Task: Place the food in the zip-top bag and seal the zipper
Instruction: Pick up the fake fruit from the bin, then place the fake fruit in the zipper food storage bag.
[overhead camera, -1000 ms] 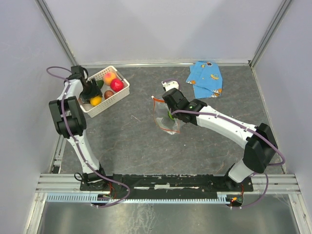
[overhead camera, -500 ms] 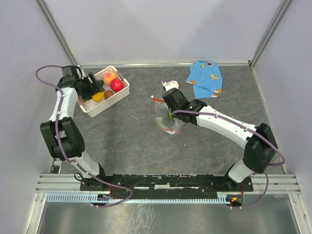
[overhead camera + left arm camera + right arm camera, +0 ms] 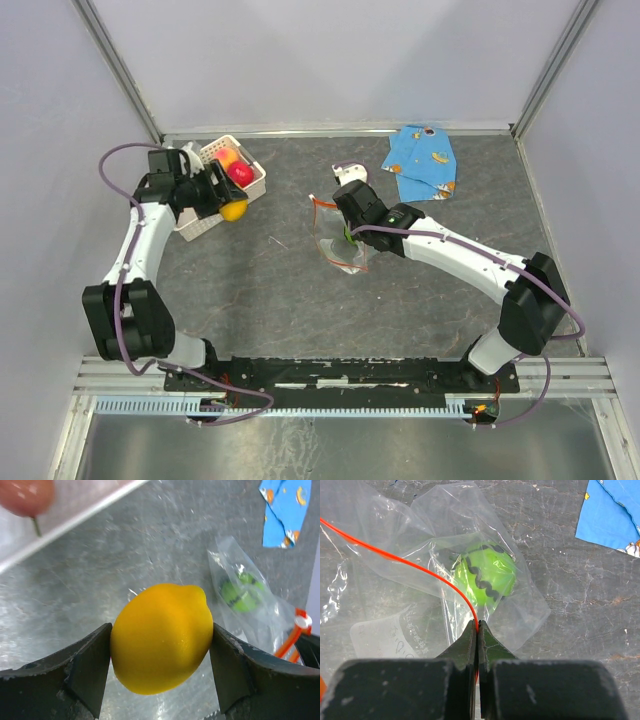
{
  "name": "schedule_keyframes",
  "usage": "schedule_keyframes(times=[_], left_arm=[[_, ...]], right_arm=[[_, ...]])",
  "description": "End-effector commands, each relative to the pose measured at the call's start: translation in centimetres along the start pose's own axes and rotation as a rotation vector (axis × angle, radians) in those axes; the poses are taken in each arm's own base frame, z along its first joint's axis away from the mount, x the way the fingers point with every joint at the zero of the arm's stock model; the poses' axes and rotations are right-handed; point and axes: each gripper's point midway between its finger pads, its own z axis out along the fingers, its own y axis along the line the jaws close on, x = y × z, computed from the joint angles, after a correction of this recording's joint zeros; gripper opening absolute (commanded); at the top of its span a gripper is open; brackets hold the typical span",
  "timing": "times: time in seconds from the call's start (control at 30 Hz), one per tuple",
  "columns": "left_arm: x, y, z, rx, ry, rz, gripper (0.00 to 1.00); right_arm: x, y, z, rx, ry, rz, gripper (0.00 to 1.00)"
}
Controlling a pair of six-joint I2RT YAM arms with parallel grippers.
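Note:
My left gripper point(image 3: 161, 645) is shut on a yellow fruit point(image 3: 161, 637), holding it above the table just right of the basket point(image 3: 233, 210). The clear zip-top bag point(image 3: 395, 565) lies crumpled on the table at the centre point(image 3: 338, 252). A bright green striped fruit point(image 3: 485, 575) sits inside it. My right gripper point(image 3: 478, 627) is shut on the bag's red-orange zipper point(image 3: 410, 562), holding that edge up. A red fruit point(image 3: 240, 174) and a peach-pink one point(image 3: 228, 158) lie in the basket; the rest of the food is hidden.
The white lattice basket point(image 3: 254, 170) stands at the far left, partly under my left arm. A blue patterned cloth point(image 3: 422, 162) lies at the far right. The small white piece just beyond the bag is part of my right arm. Walls enclose the table on three sides.
My left gripper has lifted the yellow fruit out of the basket and swung right, past the basket's near edge. The right arm and the bag have stayed put.

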Motion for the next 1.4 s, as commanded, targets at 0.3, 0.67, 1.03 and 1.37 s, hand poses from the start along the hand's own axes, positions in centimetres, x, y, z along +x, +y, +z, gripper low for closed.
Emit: schedule_keyframes(times=[0.3, 0.67, 1.03, 1.37], left_arm=[[7.1, -11.3, -1.1, 0.292, 0.088, 0.044, 0.46], [10.5, -18.3, -3.2, 0.465, 0.103, 0.013, 0.46], [13.5, -20.0, -0.3, 0.439, 0.097, -0.069, 0.46], [14.1, -16.3, 2.4, 0.225, 0.062, -0.052, 0.49]], right_arm=[[-2.9, 1.2, -0.1, -0.038, -0.064, 0.089, 0.02], [-3.5, 2.6, 0.3, -0.090, -0.061, 0.116, 0.02], [-3.6, 3.6, -0.2, -0.147, -0.055, 0.158, 0.02], [-3.5, 4.2, -1.2, -0.201, -0.056, 0.195, 0.02]])
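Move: The left hand already holds the yellow fruit. The bag's open mouth lies about 27 cm to its right, 8 cm back and 5 cm lower; the green fruit inside the bag is some 31 cm right, level ahead and 14 cm below. The bin is roughly 10 cm ahead, 6 cm left and 15 cm down. From the right hand, pinching the bag's rim, the yellow fruit is about 31 cm left, 5 cm ahead, roughly at its height. Rightwards and back, away from the bin, the left hand sweeps the yellow fruit some 21 cm right and 9 cm back to the bag's mouth, arching about 4 cm up midway and sinking again, the wrist swinging clockwise and rolling its left side down, then partly easing back. Its grip stays. The right hand keeps the rim pinched and brings it about 4 cm left to meet the fruit, rolling slightly. ##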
